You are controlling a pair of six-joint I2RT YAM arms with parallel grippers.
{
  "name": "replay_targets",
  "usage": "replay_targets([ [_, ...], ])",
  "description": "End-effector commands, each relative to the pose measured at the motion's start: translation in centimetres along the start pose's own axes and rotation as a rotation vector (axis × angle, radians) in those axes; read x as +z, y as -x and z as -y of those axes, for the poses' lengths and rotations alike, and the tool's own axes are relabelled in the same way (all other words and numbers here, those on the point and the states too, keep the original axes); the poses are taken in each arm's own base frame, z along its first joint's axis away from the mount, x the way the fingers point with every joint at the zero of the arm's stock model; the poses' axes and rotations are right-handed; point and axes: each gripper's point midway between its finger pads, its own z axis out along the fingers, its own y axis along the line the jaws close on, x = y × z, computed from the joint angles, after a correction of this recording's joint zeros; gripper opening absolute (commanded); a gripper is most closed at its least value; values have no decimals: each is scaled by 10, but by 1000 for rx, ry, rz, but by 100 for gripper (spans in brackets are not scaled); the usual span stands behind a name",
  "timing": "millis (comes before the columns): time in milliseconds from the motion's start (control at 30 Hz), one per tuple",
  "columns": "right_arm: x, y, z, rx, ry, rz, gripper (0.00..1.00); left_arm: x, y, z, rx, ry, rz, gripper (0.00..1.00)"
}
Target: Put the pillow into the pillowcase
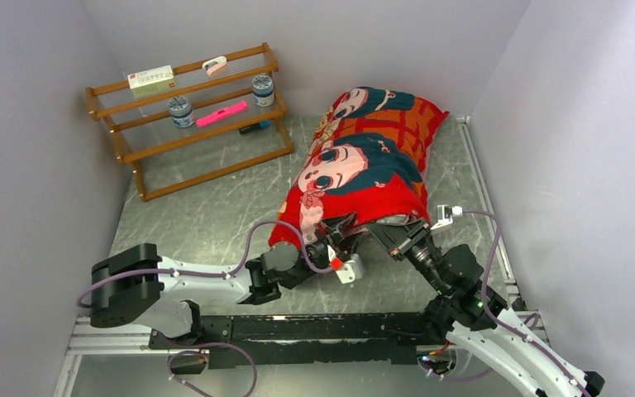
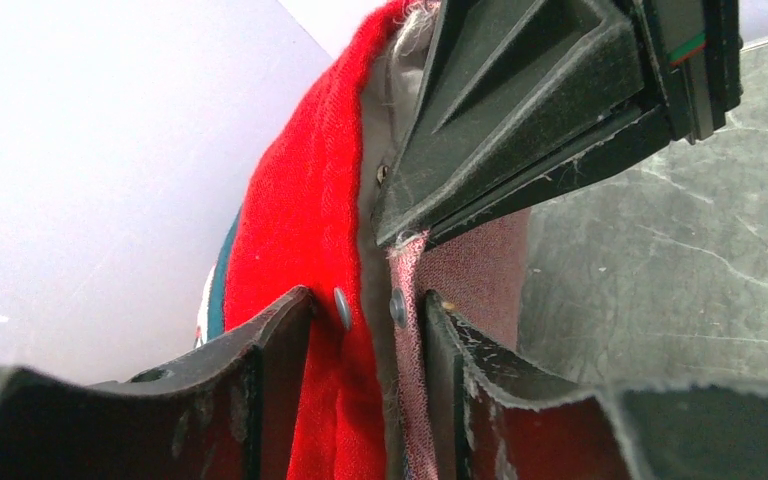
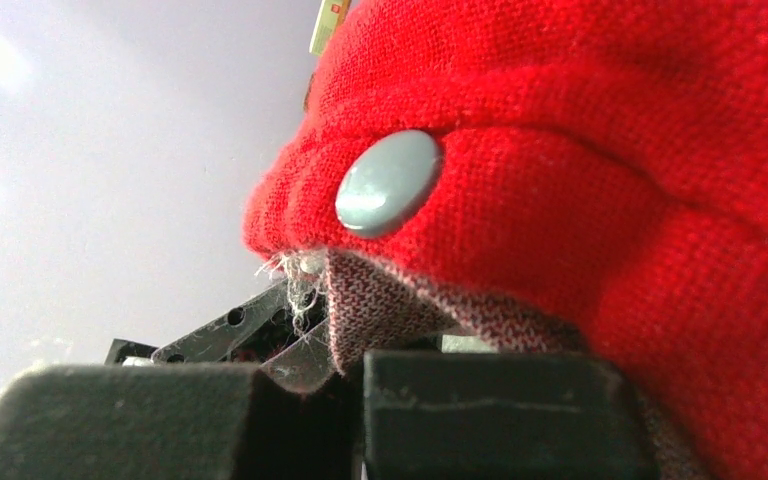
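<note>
The red pillowcase (image 1: 364, 157) with teal-haired cartoon faces lies plump on the table, its mouth toward the arms. The pillow is inside it; only a pale grey strip (image 2: 372, 130) shows in the mouth. My left gripper (image 1: 339, 241) (image 2: 365, 300) straddles the mouth's edge, one finger against the red layer (image 2: 300, 200), the other against the pink reverse hem (image 2: 410, 380), with two grey snaps (image 2: 341, 308) apart between them. My right gripper (image 1: 376, 228) (image 3: 360, 365) is shut on a corner of the pink reverse, just under a grey snap (image 3: 388, 183).
A wooden rack (image 1: 190, 116) stands at the back left with two jars, a pink object and a small box. Grey walls close in on the left, back and right. A white rail (image 1: 484, 190) runs along the table's right edge.
</note>
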Motion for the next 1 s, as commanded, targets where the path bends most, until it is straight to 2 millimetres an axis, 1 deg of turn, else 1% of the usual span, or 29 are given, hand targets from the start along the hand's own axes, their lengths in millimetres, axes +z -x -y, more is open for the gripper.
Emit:
replay_targets([
  [0,-9,20,-62,64,228,61,0,8,24,-18,13,41,80,48],
  [400,-8,20,-62,75,235,59,0,9,20,-21,23,36,78,36],
  [600,-8,20,-64,80,247,58,0,9,20,-22,31,21,80,31],
  [733,-9,21,-66,82,256,63,0,9,20,-22,28,12,81,26],
  [967,-9,24,-65,69,257,85,0,9,18,-26,24,13,74,13],
])
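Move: The pair of snaps on the pillowcase's mouth, one on the red edge and one on the pink, already sits between the half-open left fingers, about 1 cm forward and 1 cm right of the hand point, level with it. The shut right gripper tips are roughly 2 cm ahead and 4 cm right of it, about 1 cm higher; the stuffed pillow's middle is some 24 cm ahead, 5 cm right and 15 cm lower. From the right hand, the snaps lie about 1 cm back and 3 cm left. Hold the left gripper in place at the pillowcase's mouth, one finger outside the red edge and the other outside the pink, and close the fingers steadily from half open to nearly shut, pinching both edges and their snaps together; let it drift no more than about half a centimetre. Keep the right gripper still and shut on the pink edge just beyond. ##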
